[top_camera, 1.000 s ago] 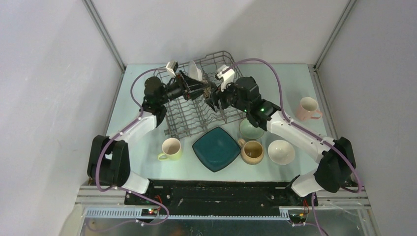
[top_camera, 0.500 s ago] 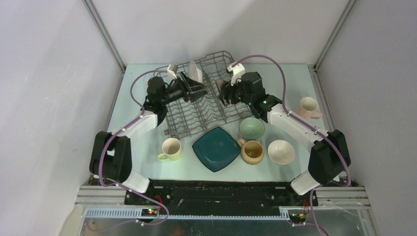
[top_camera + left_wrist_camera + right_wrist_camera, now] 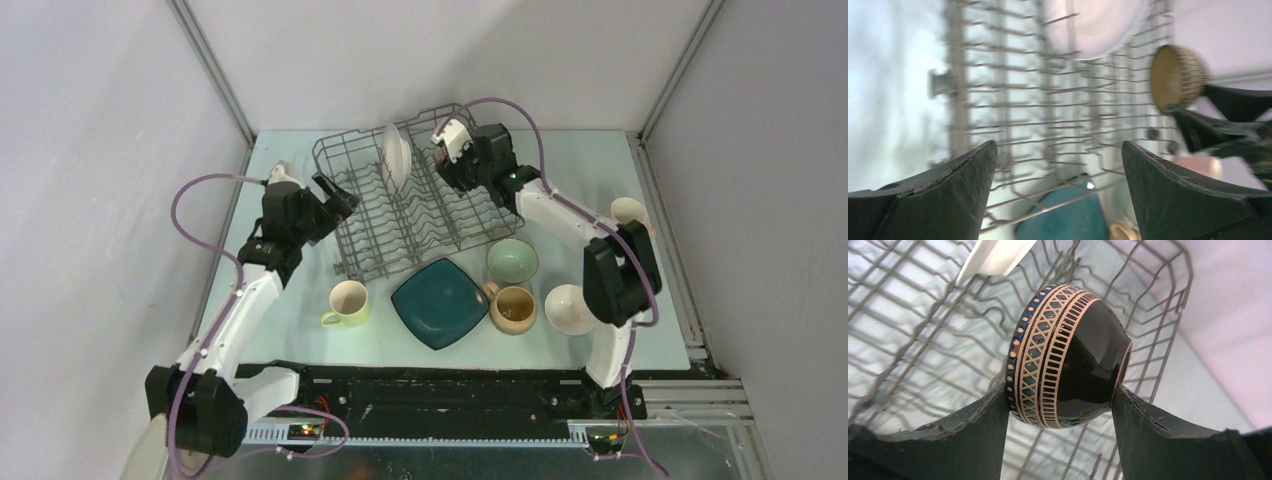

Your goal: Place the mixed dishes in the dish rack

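Note:
The grey wire dish rack stands at the back of the table. A white round plate stands on edge between its tines. My right gripper hangs over the rack's back right part, shut on a dark brown bowl with a tan and teal patterned band; its fingers press on the rim and the foot. My left gripper is open and holds nothing, just outside the rack's left side. The left wrist view looks through the rack at the white plate and the held bowl.
In front of the rack, from left to right, stand a yellow mug, a dark teal square plate, a tan mug and a white bowl. A pale green bowl sits behind the tan mug. A pink mug stands at the right, partly behind my right arm.
My left gripper opened, let go of the brown bowl and drew back from the rack's middle to its left side. My right gripper carried the brown bowl toward the rack's back.

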Available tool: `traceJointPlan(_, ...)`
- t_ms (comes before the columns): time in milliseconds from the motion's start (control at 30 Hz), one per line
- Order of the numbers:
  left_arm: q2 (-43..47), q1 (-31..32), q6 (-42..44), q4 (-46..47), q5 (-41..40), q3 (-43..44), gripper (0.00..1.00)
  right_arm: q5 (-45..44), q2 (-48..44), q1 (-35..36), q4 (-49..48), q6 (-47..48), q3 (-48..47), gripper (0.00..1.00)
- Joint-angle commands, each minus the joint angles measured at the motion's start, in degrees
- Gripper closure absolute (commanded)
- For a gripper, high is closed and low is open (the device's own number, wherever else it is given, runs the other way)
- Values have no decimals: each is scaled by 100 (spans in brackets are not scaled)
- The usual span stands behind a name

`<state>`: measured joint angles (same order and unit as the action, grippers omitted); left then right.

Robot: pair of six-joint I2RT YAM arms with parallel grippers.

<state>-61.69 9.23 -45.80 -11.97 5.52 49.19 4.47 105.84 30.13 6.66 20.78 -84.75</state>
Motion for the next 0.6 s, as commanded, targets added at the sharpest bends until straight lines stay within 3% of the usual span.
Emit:
traceJointPlan(0, -453, -128, 423, -1195, -1310, 300, 0, 130, 508, -92, -168, 1365, -1199, 100)
traceJointPlan(233, -847, -159, 357, -738, -1245, 136, 0, 241, 1304, -177, -532, 3286, -1688, 100)
traceJointPlan(567, -1160, -290, 384, -593, -661, 333, 0, 546, 1934, -498, -1248, 4222, -2042, 100)
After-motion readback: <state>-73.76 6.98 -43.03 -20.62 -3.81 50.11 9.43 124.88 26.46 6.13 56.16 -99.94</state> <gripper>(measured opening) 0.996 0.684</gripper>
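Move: My right hand holds the patterned bowl above the rack's right side; the open spot in its far right part lies about 10 cm ahead and 10 cm below. The standing white plate is roughly 5 cm ahead, 9 cm to the left and 7 cm lower, and the rack's right rim runs some 9 cm to the right, level with this hand. From my empty left hand that open spot is about 20 cm ahead, 20 cm right and 14 cm down. Keeping my grip on the patterned bowl, I carry it about 9 cm forward with my right hand, first nearly level and then sinking some 5 cm, down into the rack's far right part, while I roll the wrist about 30 degrees, left side down. My left hand, wide open, drops about 10 cm and shifts 4 cm left over the rack's left edge, tipping its fingers down. ##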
